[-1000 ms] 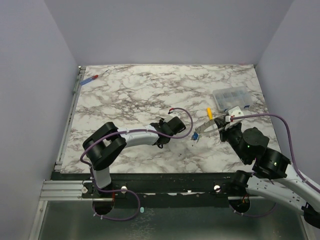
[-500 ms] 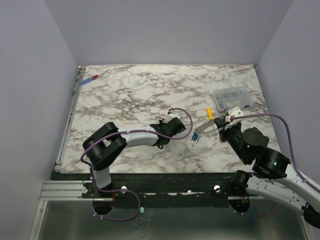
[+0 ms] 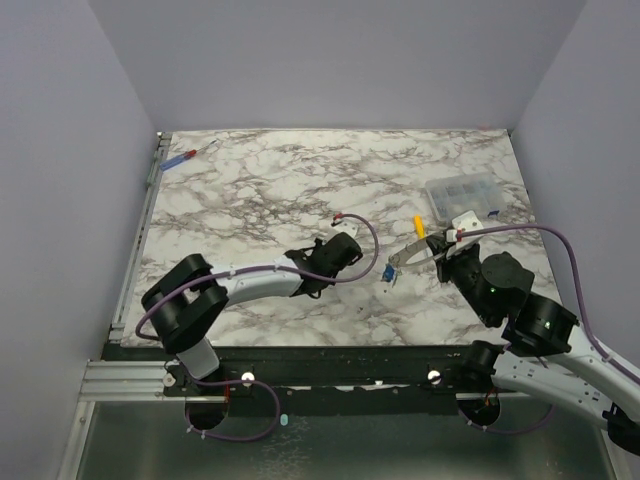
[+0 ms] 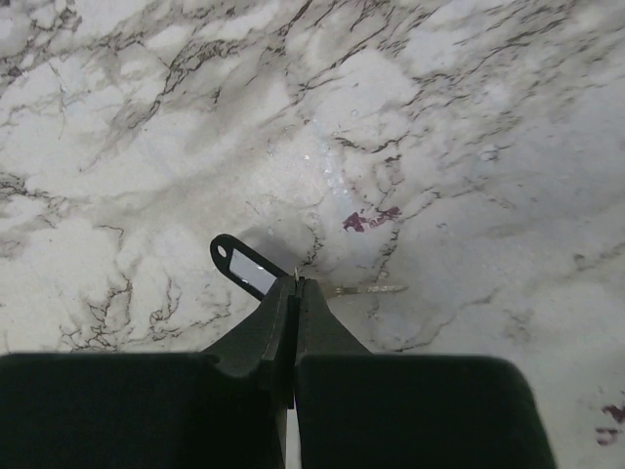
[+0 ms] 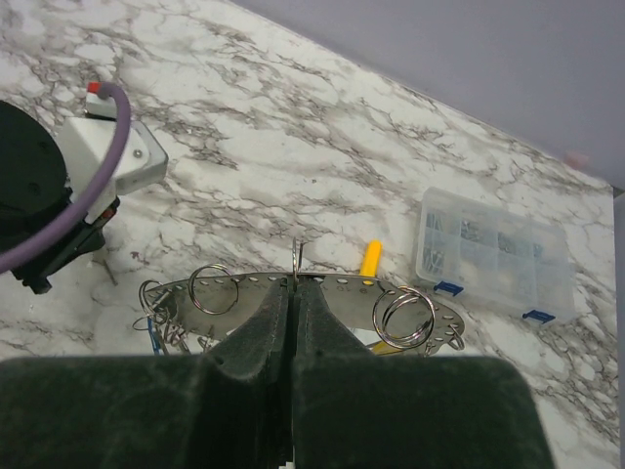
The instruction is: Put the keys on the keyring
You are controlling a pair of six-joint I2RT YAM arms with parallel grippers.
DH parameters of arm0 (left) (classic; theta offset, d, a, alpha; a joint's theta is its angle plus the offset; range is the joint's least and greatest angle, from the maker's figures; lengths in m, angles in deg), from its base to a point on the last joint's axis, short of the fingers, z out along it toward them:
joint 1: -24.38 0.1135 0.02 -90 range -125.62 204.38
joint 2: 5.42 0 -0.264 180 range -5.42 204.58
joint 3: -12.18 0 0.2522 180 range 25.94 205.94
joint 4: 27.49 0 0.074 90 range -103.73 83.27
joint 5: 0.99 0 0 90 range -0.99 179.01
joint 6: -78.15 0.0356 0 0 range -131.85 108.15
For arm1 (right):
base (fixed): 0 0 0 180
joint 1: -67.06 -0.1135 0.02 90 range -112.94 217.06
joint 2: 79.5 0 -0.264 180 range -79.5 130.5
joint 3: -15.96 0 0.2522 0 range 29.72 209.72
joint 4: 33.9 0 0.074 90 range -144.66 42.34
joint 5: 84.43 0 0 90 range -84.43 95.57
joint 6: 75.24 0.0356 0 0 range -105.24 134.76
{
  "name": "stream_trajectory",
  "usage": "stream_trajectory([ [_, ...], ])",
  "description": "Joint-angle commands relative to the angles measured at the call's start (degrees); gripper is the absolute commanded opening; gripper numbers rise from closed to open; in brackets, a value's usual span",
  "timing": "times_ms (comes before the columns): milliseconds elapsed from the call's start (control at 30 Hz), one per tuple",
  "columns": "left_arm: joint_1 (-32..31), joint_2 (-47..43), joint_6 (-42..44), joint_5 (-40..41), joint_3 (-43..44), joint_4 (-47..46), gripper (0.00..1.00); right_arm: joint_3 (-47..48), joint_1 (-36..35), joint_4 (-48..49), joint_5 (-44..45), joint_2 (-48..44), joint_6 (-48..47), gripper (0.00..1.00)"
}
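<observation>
My right gripper [image 5: 295, 283] is shut on the keyring [image 5: 342, 286], a wide silver loop of perforated band with several small split rings on it, held above the table. The keyring also shows in the top view [image 3: 405, 256], left of the right gripper [image 3: 437, 256]. A blue-capped key [image 5: 148, 330] hangs at its left end [image 3: 388, 272]. My left gripper [image 4: 296, 283] is shut on a thin ring joining a silver key [image 4: 366, 289] and a black tag [image 4: 244, 270], just above the marble. In the top view the left gripper [image 3: 307, 280] is well left of the keyring.
A clear compartment box [image 3: 460, 193] stands at the back right, also in the right wrist view [image 5: 493, 254]. A yellow-handled screwdriver [image 3: 419, 224] lies behind the keyring [image 5: 371, 260]. A red-and-blue screwdriver [image 3: 185, 157] lies at the far left corner. Purple cables loop over both wrists.
My left arm has swung left and drawn its gripper away from the keyring, now shut on the key. The right gripper and keyring have barely moved.
</observation>
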Motion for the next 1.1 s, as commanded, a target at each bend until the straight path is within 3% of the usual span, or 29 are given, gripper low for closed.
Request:
stream_trajectory([
  [0,-0.1,-9.5,4.7,-11.3,-1.0,-0.8,0.0,2.9,0.0,1.2,-0.6,0.1,-1.3,0.01],
  [367,-0.1,-24.2,10.8,-22.3,-6.4,-4.8,0.0,2.6,0.0,3.1,-5.7,-1.4,-3.6,0.01],
  [500,0.0,-27.8,10.7,-17.1,-7.6,-4.5,0.0,2.6,0.0,3.3,-7.0,-1.6,-4.1,0.0],
  [533,0.0,-28.1,10.6,-16.2,-7.8,-3.8,0.09,2.5,0.0,3.2,-7.0,-1.5,-4.1,0.01],
  [600,0.0,-27.7,9.2,-14.9,-8.3,-3.0,0.36,2.2,0.0,3.1,-6.8,-1.3,-3.8,0.01],
  [667,-0.1,-26.3,8.7,-16.6,-8.4,-2.1,0.5,1.7,0.0,3.0,-6.5,-1.2,-3.3,0.01],
  [767,-0.2,-22.5,4.2,-13.2,-8.4,-2.0,0.53,1.3,0.0,2.6,-5.5,-1.2,-2.3,0.01],
  [1067,-2.3,-7.1,-13.7,-1.9,-0.7,3.2,0.48,1.7,0.0,-0.4,4.8,-1.5,-0.1,0.01],
])
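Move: The key with the black tag is right at the left fingertips, its tag about 2 cm ahead, 1 cm to the left and 1 cm lower. From that hand, the metal keyring hangs in the right gripper some 20 cm to the right, 5 cm back and 24 cm higher; the yellow screwdriver lies about 25 cm right and 7 cm ahead. From the right hand, the tagged key is about 20 cm left, 7 cm ahead and 27 cm below. Raise the shut left gripper off the tagged key about 12 cm, easing back some 4 cm and a little right while it rolls left side down and turns clockwise. At the top, open the fingers about halfway, then sink some 9 cm back down towards the key, undoing most of the turn. Keep the right gripper shut on the keyring. ##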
